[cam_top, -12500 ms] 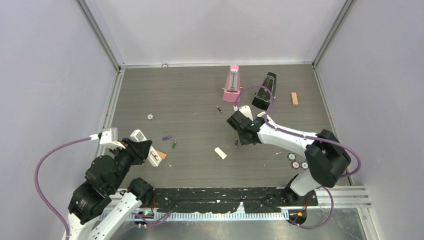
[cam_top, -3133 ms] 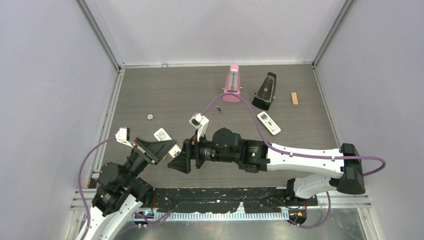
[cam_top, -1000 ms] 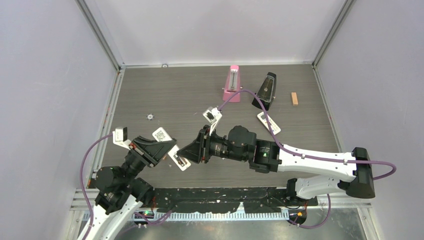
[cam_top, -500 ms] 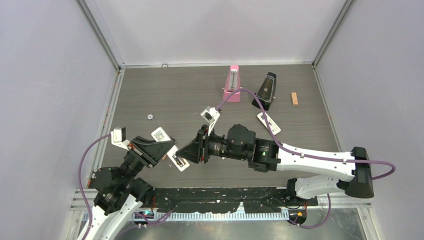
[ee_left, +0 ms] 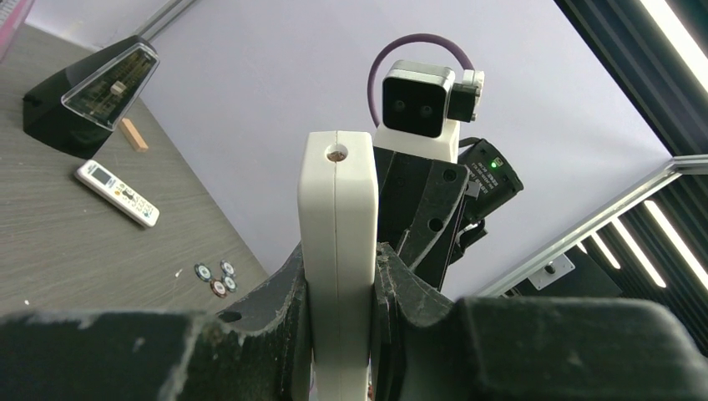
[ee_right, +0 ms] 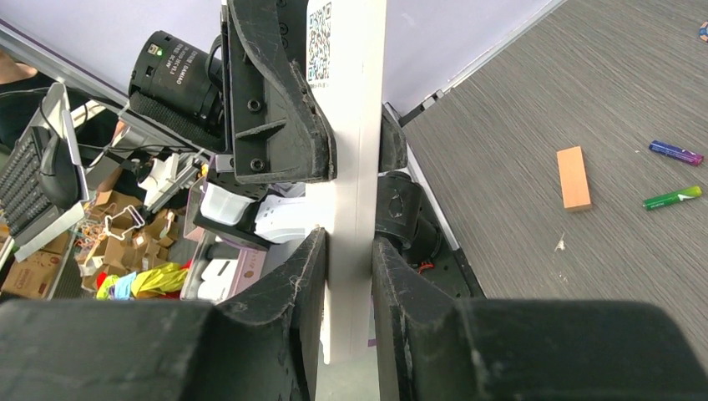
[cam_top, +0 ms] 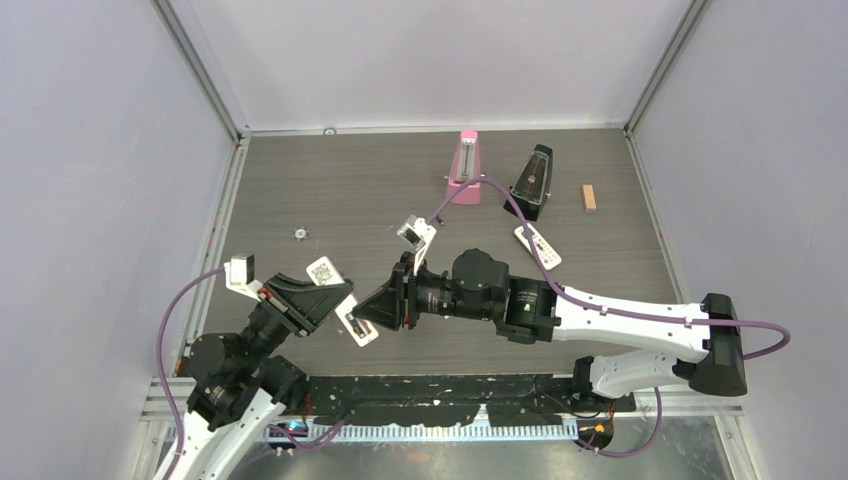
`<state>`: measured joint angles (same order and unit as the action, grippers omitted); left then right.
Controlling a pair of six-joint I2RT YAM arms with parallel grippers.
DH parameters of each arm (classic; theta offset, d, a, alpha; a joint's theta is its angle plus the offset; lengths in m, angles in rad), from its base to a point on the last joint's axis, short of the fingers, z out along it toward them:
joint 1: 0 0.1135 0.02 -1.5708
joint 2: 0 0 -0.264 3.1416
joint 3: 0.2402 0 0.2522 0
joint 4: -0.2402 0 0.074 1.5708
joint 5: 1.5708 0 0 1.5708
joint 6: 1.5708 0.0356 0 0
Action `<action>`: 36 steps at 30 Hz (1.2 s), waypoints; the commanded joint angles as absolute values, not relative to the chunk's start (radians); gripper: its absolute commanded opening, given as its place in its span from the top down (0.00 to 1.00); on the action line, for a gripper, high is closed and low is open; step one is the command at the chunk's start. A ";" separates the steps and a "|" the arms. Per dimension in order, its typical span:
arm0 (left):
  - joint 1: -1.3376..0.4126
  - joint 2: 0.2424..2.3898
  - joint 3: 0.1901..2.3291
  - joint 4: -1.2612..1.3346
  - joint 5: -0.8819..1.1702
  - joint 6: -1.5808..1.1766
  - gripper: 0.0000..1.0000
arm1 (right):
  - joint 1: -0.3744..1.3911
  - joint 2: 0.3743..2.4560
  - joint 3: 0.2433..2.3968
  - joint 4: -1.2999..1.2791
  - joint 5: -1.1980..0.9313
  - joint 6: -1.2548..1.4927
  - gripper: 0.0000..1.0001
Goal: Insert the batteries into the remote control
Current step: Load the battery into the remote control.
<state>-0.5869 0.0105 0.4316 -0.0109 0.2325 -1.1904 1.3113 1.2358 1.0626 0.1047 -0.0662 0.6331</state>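
Note:
The slim white remote control (cam_top: 352,325) is held off the table between both arms. My left gripper (cam_top: 335,300) is shut on it, and its narrow edge (ee_left: 337,251) stands upright between the black fingers (ee_left: 288,292). My right gripper (cam_top: 375,312) is also shut on it from the opposite end, its pads pressed to the remote control (ee_right: 355,167). A purple battery (ee_right: 676,153) and a green battery (ee_right: 672,198) lie on the table beyond, showing only in the right wrist view. The arms hide them from above.
A broader white remote (cam_top: 537,246) lies at the right near a black metronome (cam_top: 530,183) and a pink metronome (cam_top: 463,170). An orange block (cam_top: 589,197) sits at the far right and another orange block (ee_right: 573,177) beside the batteries. Poker chips (ee_left: 215,278) lie near the front, and another (cam_top: 299,234) at the left.
The right arm has risen and reached far left toward the left gripper. The left grip on the remote control is unchanged.

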 commanded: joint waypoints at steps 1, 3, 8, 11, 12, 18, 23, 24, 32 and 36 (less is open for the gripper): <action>-0.586 -0.083 0.472 0.059 0.215 -1.198 1.00 | 1.331 1.266 1.053 0.031 -0.151 0.584 0.77; -0.587 -0.083 0.473 0.057 0.214 -1.198 1.00 | 1.331 1.266 1.054 0.030 -0.154 0.578 0.77; -0.587 -0.081 0.475 0.053 0.212 -1.199 1.00 | 1.331 1.270 1.058 0.017 -0.156 0.568 0.76; -0.587 -0.080 0.476 0.052 0.212 -1.198 1.00 | 1.333 1.274 1.060 0.012 -0.156 0.568 0.75; -0.586 -0.078 0.476 0.052 0.211 -1.198 1.00 | 1.333 1.275 1.060 0.012 -0.155 0.568 0.74; -0.587 -0.077 0.479 0.051 0.220 -1.192 1.00 | 1.338 1.278 1.081 -0.035 -0.094 0.569 0.66; -0.586 -0.077 0.482 0.031 0.220 -1.188 1.00 | 1.344 1.271 1.110 -0.091 -0.012 0.562 0.55; -0.586 -0.078 0.482 0.027 0.219 -1.187 1.00 | 1.345 1.269 1.113 -0.098 -0.008 0.559 0.54; -0.586 -0.088 0.492 -0.031 0.208 -1.163 1.00 | 1.345 1.206 1.088 -0.079 0.056 0.590 0.46; -0.587 -0.098 0.490 -0.058 0.200 -1.152 1.00 | 1.345 1.151 1.049 -0.030 0.045 0.612 0.35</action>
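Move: The right hand already pinches the remote control's battery end, with the battery bay about 1 cm to its left and 1 cm back. Some 27 cm below lie the green battery, 7 cm left and 1 cm ahead, the purple battery, 11 cm left and 4 cm ahead, and the orange block, 15 cm left and 4 cm back. From the left hand, gripping the remote's middle, the bay is roughly 5 cm back and 2 cm right. Sinking about 3 cm, the right hand opens and unpinches the remote's battery end, which the left still grips. ##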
